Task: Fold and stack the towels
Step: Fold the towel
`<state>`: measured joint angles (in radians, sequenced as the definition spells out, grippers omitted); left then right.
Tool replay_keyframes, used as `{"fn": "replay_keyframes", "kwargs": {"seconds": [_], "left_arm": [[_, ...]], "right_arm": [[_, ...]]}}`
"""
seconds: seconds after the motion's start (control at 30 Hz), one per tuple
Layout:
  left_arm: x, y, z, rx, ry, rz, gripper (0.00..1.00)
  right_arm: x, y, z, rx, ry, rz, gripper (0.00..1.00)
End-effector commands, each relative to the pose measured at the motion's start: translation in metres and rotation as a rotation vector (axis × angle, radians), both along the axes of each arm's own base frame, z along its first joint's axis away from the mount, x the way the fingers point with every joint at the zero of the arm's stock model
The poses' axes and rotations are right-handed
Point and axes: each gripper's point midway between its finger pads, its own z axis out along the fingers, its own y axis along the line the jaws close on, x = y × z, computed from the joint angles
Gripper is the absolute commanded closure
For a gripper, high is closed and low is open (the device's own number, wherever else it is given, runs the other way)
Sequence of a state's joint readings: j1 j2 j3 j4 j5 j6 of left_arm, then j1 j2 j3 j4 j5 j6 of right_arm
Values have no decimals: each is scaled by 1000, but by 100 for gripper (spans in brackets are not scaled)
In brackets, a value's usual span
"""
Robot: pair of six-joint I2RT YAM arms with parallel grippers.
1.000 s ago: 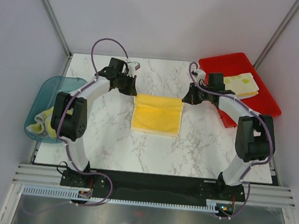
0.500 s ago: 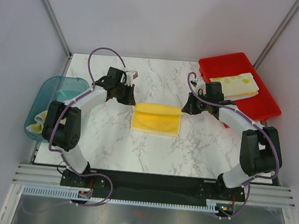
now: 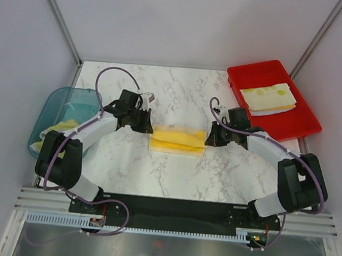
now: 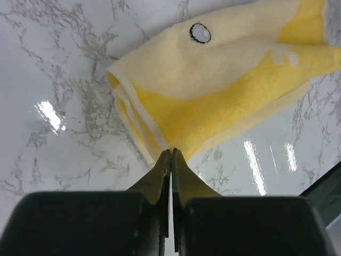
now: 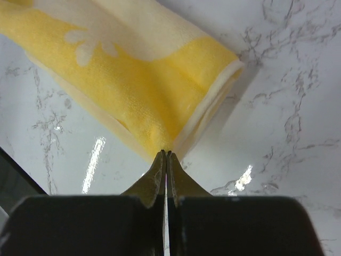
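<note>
A yellow towel (image 3: 178,139) lies mid-table, doubled over into a narrow band. My left gripper (image 3: 149,128) is shut on its left end, and my right gripper (image 3: 208,137) is shut on its right end. In the left wrist view the closed tips (image 4: 170,152) pinch the layered corner of the yellow towel (image 4: 213,90). In the right wrist view the closed tips (image 5: 165,153) pinch the opposite corner of the same towel (image 5: 138,80). Folded towels (image 3: 268,97), white with yellow-green print on top, are stacked in the red tray. Another pale yellow towel (image 3: 60,131) lies crumpled in the teal tub.
The red tray (image 3: 254,72) sits at the back right corner of the marble table. The translucent teal tub (image 3: 56,103) hangs off the left edge. Metal frame posts rise at both back corners.
Both grippers have come toward the near edge, carrying the yellow towel's far edge over itself. The towel now shows as a narrower band. Both arms have drawn back toward their bases, elbows bending outward.
</note>
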<state>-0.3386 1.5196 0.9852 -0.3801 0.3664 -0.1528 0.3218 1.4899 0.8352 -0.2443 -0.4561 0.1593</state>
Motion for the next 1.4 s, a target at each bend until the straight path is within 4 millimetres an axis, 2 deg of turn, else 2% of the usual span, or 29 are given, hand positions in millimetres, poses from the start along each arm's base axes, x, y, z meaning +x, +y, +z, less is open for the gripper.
{"fn": "replay_keyframes", "kwargs": {"seconds": [0.0,0.1,0.2,0.37,0.53,0.87,1.03,1.13,1.3,1.37], "left_arm": [[-13,-7,-10,1,37,37,98],[-29,-10,-31,39,68,41,98],[-38,-10,-40,81,67,50,98],[-38,-13,-30,72,39,67,98],[-37,0,-30,121,27,126,98],[-37,19,-39,178,31,244,98],[-38,21,-42,184,41,264,98],[-39,22,-46,188,52,271,98],[-40,21,-51,188,78,287,98],[-40,20,-52,181,85,291,98]], "right_arm": [[-4,-3,2,-5,4,-46,100],[-8,-1,3,3,2,-33,100],[-8,2,9,16,-3,-32,100],[-11,2,9,28,11,-52,100],[-16,3,11,46,13,-63,100],[-46,2,-24,77,97,-74,100],[-54,8,-28,145,108,-82,100],[-58,12,-25,181,130,-87,100],[-49,24,9,287,60,-104,100],[-55,22,5,294,82,-134,100]]}}
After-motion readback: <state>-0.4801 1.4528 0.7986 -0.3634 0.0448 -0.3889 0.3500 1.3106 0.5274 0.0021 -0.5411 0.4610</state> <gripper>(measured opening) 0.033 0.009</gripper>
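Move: The towel's near left corner lies roughly 5 cm back from the left hand, level sideways and 6 cm below it. The near right corner is some 4 cm back from the right hand, 1 cm to its left and 4 cm below. The towel's middle is about 11 cm right and 1 cm back of the left hand. The red bin's middle lies about 21 cm ahead and 26 cm right of the right hand. The towel's far edge, still pinched at both ends, is carried back and down over the lower layer towards its near edge. The left hand drops about 5 cm, then stays low, easing slightly left and turning counter-clockwise. The right draws back in two steps, some 6 cm in all, sinking and then rising with its left side tilting up. Both grips stay shut. ##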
